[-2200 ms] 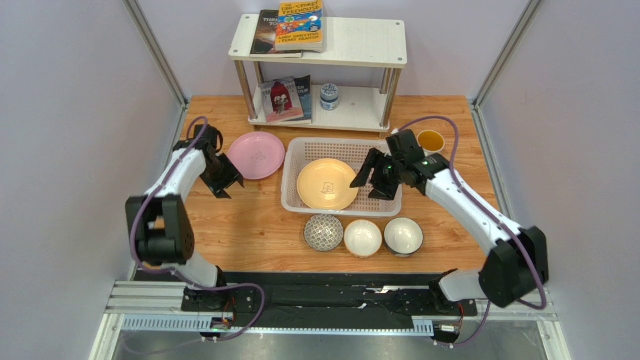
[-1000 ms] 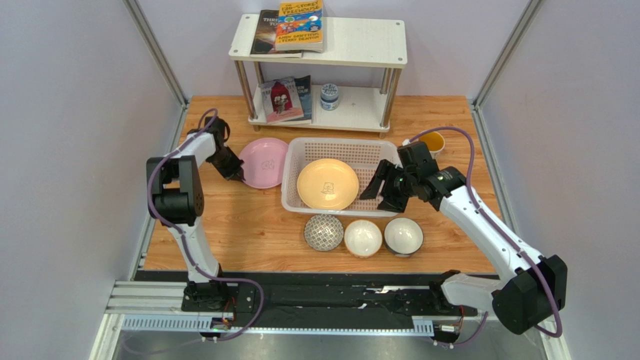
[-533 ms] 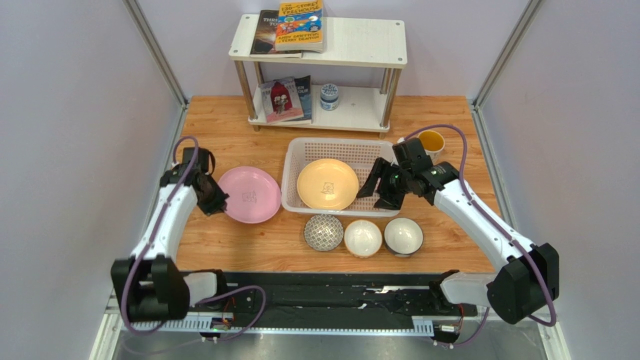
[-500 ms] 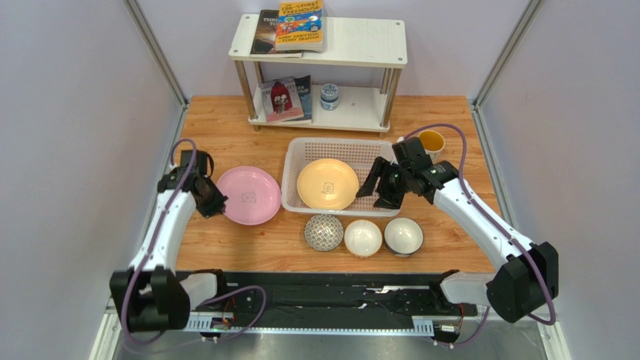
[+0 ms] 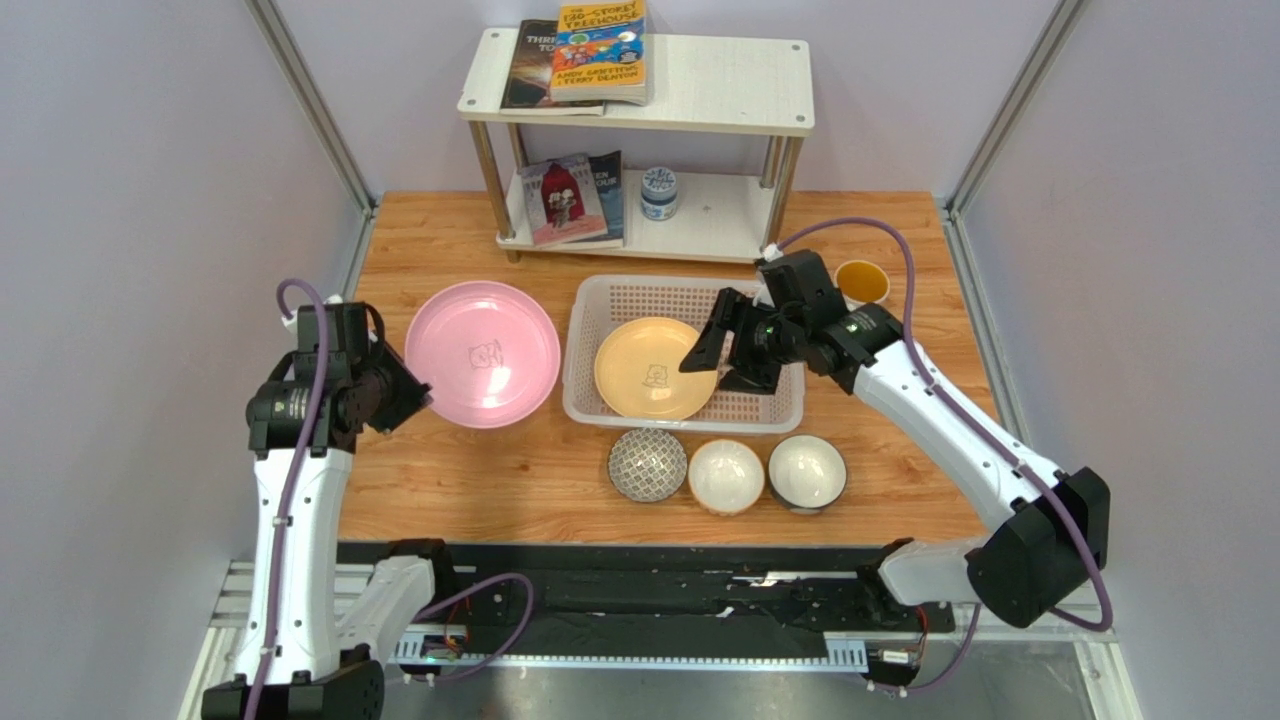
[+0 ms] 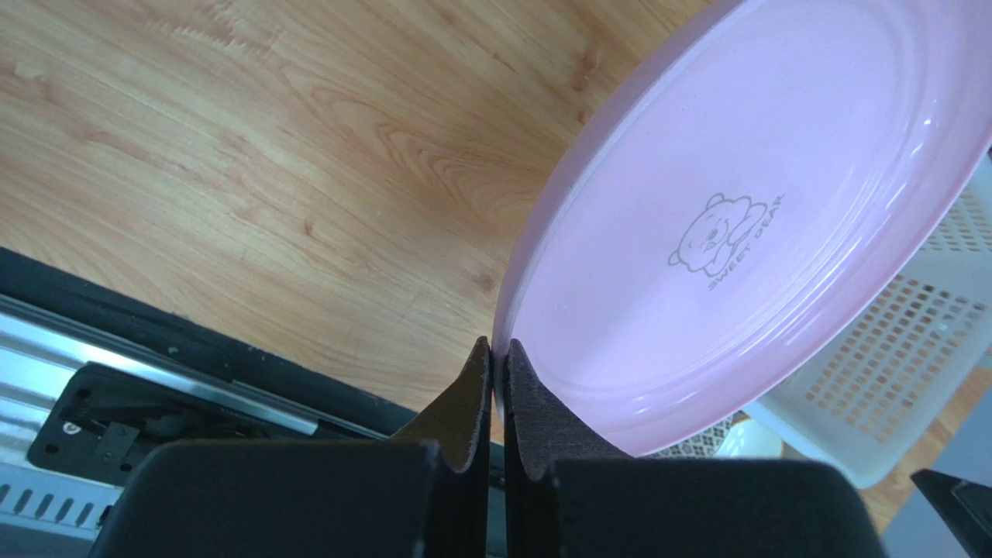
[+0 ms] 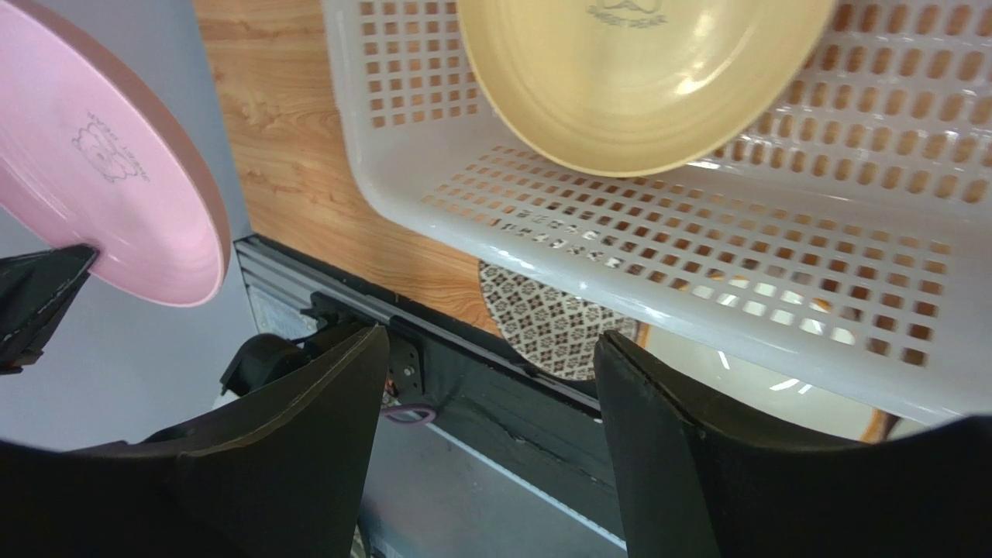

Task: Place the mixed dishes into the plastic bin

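My left gripper point(image 5: 406, 393) is shut on the near-left rim of the pink plate point(image 5: 481, 354), which hangs tilted above the table left of the plastic bin point(image 5: 601, 308). In the left wrist view the fingertips point(image 6: 497, 349) pinch the pink plate's point(image 6: 745, 233) edge. A pale yellow plate point(image 5: 654, 369) lies in the bin. My right gripper point(image 5: 736, 353) hovers open and empty over the bin's right half. A grey patterned bowl point(image 5: 646, 465) and two white bowls point(image 5: 726, 476) point(image 5: 807, 471) stand in front of the bin. The mug point(image 5: 863, 281) stands at its right rear.
A white two-tier shelf point(image 5: 706, 90) with books stands at the back, a small blue-white jar point(image 5: 658, 192) on its lower tier. Grey walls close in both sides. The right wrist view shows the bin's wall point(image 7: 652, 267) and the patterned bowl point(image 7: 547, 331) below it.
The left arm has raised the pink plate off the table and tilted it. The right gripper has moved left over the bin and opened a little wider.
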Tool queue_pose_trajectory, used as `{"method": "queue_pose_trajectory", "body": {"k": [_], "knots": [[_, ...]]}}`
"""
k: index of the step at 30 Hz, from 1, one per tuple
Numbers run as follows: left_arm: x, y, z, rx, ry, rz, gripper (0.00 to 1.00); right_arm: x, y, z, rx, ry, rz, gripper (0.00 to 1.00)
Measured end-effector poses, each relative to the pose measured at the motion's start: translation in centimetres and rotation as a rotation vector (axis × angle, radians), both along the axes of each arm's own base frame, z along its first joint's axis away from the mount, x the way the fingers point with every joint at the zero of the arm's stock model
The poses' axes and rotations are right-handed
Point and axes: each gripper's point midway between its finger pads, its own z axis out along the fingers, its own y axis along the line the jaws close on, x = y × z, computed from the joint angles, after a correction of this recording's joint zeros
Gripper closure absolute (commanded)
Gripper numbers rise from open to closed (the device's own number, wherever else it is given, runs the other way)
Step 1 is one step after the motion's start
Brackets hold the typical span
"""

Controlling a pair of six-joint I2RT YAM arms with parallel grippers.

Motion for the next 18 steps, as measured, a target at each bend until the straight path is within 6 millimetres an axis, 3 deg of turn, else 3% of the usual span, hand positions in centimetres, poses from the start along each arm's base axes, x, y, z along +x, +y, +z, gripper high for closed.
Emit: {"method": "queue_pose_trajectory", "body": {"k": [6,11,15,18], "knots": [[-0.6,-1.7,1.0,-0.072,-0.015,-0.061,1.00,-0.8,4.3,1.4,0.048,-0.041,0.086,0.27],[-1.3,-3.0,-0.9,-0.137,0.027,-0.095,1.00,-2.1,8.6,1.5,0.085,-0.042,0.144,0.26],[-1.4,-3.2,-1.1,-0.150,0.035,-0.104,1.00,-3.3,11.9,1.3,0.108,-0.044,0.177,0.26],[-1.5,-3.4,-1.0,-0.158,0.032,-0.110,1.00,-3.8,13.0,1.1,0.114,-0.032,0.186,0.27]]}}
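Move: Held by its near-left rim in the left hand, the pink plate has its middle about 6 cm ahead of that hand and 7 cm to its right, roughly level. The bin's middle lies some 17 cm ahead, 34 cm right and 20 cm below the left hand. From the right hand, the pink plate is about 30 cm left and 2 cm ahead, near its height; the yellow plate in the bin lies 7 cm left, 10 cm ahead and 16 cm below; the patterned bowl, 8 cm left, 6 cm back and 16 cm down. Sweeping about 13 cm left and slightly back over the bin's left part, the right hand brings its still open fingers close to the pink plate's right rim, turning some 10 degrees counter-clockwise. The left hand keeps its pinch on the rim and carries the plate about 3.5 cm right to meet it, rolling a little so that its right side lifts. ##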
